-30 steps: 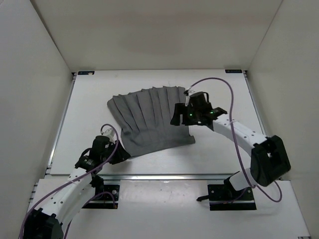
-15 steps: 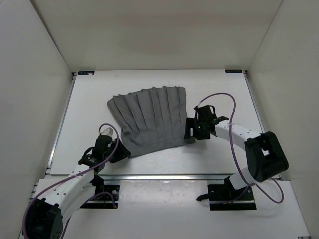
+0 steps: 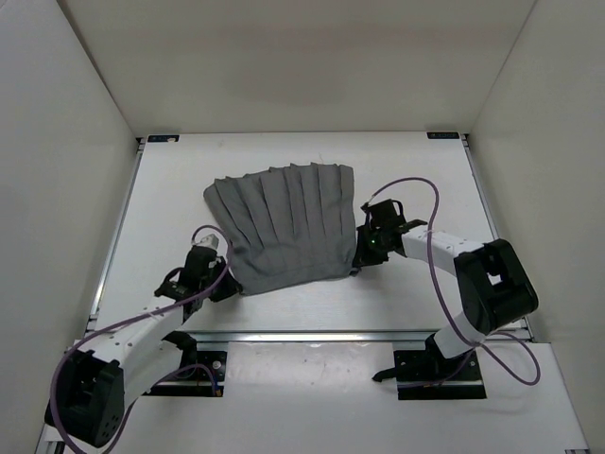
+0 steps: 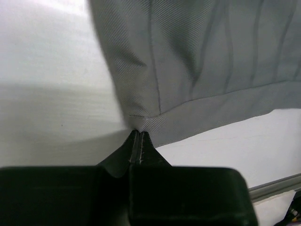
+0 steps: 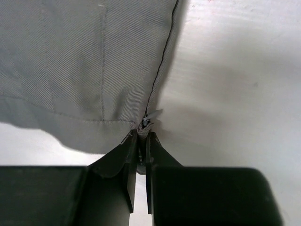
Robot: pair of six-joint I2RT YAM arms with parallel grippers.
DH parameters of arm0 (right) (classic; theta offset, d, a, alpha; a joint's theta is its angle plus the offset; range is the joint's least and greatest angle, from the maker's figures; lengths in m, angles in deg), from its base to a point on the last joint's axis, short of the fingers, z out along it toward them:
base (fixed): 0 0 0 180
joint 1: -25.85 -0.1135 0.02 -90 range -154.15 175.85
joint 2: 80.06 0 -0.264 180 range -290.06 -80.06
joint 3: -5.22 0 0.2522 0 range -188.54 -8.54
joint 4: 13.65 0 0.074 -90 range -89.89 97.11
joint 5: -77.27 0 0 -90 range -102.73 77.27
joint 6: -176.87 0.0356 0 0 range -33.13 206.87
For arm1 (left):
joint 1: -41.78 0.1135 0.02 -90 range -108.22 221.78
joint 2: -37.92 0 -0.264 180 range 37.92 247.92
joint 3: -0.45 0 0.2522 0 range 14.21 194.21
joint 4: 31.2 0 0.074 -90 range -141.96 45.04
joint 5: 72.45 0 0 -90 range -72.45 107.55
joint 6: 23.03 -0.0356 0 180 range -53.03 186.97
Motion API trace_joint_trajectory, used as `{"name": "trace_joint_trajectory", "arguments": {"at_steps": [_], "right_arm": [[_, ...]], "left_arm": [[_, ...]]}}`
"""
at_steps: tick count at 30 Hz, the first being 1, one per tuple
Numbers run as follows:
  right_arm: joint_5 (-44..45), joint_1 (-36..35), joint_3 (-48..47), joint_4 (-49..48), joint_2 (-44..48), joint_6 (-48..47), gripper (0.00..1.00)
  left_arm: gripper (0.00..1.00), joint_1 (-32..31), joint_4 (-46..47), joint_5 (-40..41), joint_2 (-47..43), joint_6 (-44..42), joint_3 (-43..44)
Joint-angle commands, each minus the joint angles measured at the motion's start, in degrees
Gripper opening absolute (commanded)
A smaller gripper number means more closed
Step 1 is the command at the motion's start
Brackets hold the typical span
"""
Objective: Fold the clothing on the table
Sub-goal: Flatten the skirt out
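The clothing [image 3: 284,222], a dark grey pleated skirt, lies spread flat on the white table [image 3: 421,165], its waistband toward the arms. My left gripper [image 3: 225,276] sits at the near left waistband corner. In the left wrist view its jaws [image 4: 139,134] are pressed together on the corner tip of the clothing [image 4: 202,61]. My right gripper [image 3: 357,253] is at the near right waistband corner. Seen from the right wrist, that gripper [image 5: 142,134] pinches the bunched edge of the clothing [image 5: 70,61] by a small zipper pull [image 5: 151,115].
White walls enclose the table on the left, back and right. A metal rail [image 3: 312,334] runs along the near edge, also visible as a rail [image 4: 275,187] in the left wrist view. Purple cables [image 3: 425,189] loop over both arms.
The right gripper came down from over the skirt's right side to its near right corner and closed on it. The left gripper closed on the near left corner. The near right corner has bunched slightly.
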Motion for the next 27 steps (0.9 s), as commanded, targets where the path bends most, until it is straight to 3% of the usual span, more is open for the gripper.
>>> {"name": "trace_joint_trajectory", "arguments": {"at_steps": [1,8,12,18,23,27], "right_arm": [[-2.1,0.5,-4.5,4.1,6.3,-1.5,0.0],[-6.4,0.3,-17.6,9.3,28.6,-5.2,0.0],[-5.9,-0.7,-26.9,14.7,31.9,-5.8,0.0],[-10.4,7.0,-34.4,16.4,25.1,-8.2,0.0],[-6.2,7.0,-41.8,15.8,10.6,-11.4,0.0],[-6.8,9.2,-55.3,16.1,1.7,-11.2,0.0]], "left_arm": [[0.0,2.0,-4.5,2.1,-0.7,-5.4,13.2],[0.0,3.2,-16.0,-0.7,-6.2,-7.7,35.3],[0.0,4.4,-18.1,-1.1,-8.1,-7.1,43.3],[0.0,8.1,-16.6,-1.4,-0.6,-10.3,52.6],[0.0,10.4,-13.0,-3.5,14.5,-12.3,62.3],[0.0,11.6,-15.0,-3.6,25.4,-14.3,75.2]]}}
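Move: The grey skirt lies out ahead between the hands, its waistband corners already pinched just above the table. Its middle is about 18 cm ahead and 10 cm right of the left hand, and 14 cm ahead and 16 cm left of the right. The far left hem corner lies roughly 28 cm ahead and 10 cm left of the left hand; the far right hem corner is about 30 cm straight ahead of the right hand. The skirt's waistband is raised steeply off the table by both hands, each keeping its corner shut in the fingers, about 35 cm up in a fast lift while the fingertips swing up and outward. Near the top both hands throw forward towards the far side of the table, the right already sinking some 7 cm as it goes, the left staying nearly level. ##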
